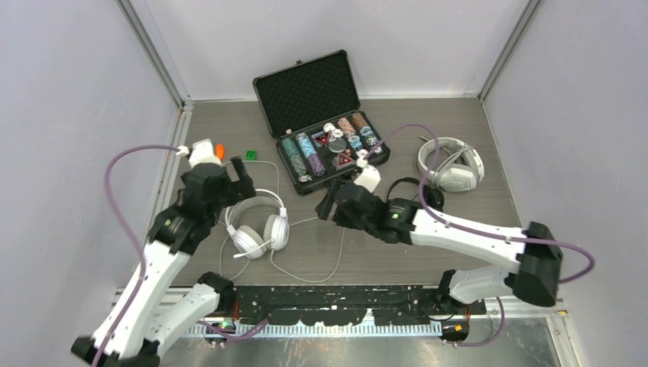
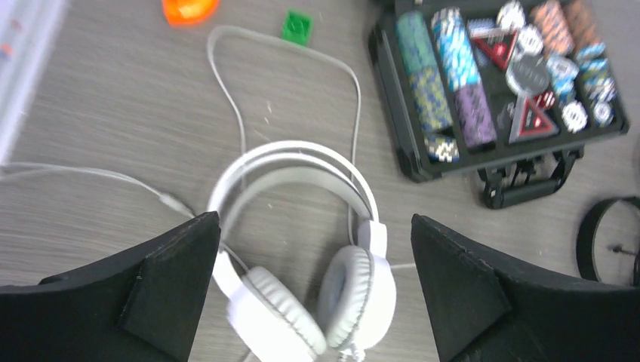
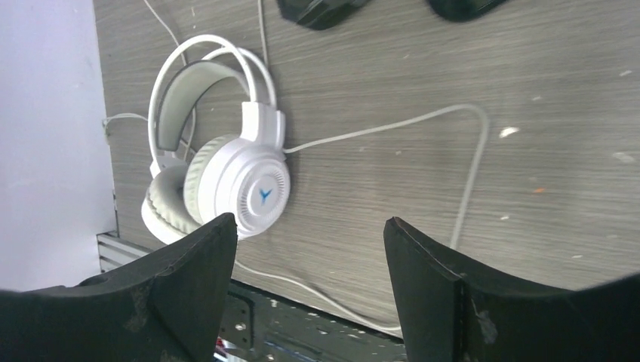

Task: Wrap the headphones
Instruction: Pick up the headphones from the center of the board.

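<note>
The white round-cup headphones (image 1: 258, 225) lie flat on the table's left half, their thin white cord (image 1: 309, 271) loose in a loop toward the near edge. My left gripper (image 1: 238, 187) hovers open high above them, and the left wrist view shows both ear cups (image 2: 302, 294) between its spread fingers with nothing held. My right gripper (image 1: 325, 208) is open a little to the right of them, over bare table and cord (image 3: 392, 128). The bulky white-grey headphones (image 1: 452, 164) sit at the back right. The black headphones (image 1: 413, 191) are partly hidden behind my right arm.
An open black case (image 1: 321, 122) full of poker chips stands at the back centre. A small green block (image 1: 250, 155) and an orange piece (image 1: 220, 151) lie near the left wall. A black rail (image 1: 344, 294) runs along the near edge.
</note>
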Robot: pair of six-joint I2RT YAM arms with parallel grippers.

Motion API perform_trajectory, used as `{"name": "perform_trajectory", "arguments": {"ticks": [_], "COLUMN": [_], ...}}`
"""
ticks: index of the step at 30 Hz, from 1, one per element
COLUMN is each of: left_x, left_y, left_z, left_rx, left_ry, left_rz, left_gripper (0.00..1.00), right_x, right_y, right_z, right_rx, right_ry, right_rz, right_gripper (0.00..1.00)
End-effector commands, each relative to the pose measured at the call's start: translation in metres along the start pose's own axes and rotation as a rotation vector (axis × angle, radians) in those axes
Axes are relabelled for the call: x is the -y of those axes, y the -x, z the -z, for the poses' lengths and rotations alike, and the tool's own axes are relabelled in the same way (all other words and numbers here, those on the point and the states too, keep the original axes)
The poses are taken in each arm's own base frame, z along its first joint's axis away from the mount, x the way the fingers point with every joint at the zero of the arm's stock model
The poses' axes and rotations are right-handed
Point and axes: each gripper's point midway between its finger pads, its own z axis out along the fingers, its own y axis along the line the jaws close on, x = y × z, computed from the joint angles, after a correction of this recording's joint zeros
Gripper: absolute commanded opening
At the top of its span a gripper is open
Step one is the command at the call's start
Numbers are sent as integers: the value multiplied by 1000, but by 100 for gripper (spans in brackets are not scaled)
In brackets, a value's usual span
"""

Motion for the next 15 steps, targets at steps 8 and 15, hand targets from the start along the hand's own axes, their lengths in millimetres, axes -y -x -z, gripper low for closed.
{"name": "perform_trajectory", "arguments": {"ticks": [8, 15], "left_x": [-66, -70], "left_y": [44, 43], "left_z": [70, 81], "left_rx": [483, 554], "left_ry": [48, 10], "left_rz": [-100, -93], "left_gripper": [100, 100], "right_x": [-102, -115], "right_y": [-23, -56], "right_z": [-54, -89], "right_rx": [-2, -37], "right_ry": [-17, -121], "right_rz": [8, 134], "right_gripper": [77, 77]}}
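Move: Off to the right hand's left, about 20 cm away, the white headphones lie some 3 cm farther out and 13 cm below. From that hand the poker case is about 26 cm ahead and 3 cm right, and the green block 24 cm ahead and 22 cm left. The black headphones lie 13 cm ahead and 29 cm right. For the left hand the white headphones are almost straight underneath, roughly 2 cm back, 1 cm right and 19 cm down. Sweeping about 15 cm left, almost level until a slight dip at the end, the right hand closes in above the white headphones with its fingers kept wide open. Meanwhile the empty left hand clears away from them, going left, back and up and tipping its fingertips up some 25 degrees, still fully open. ##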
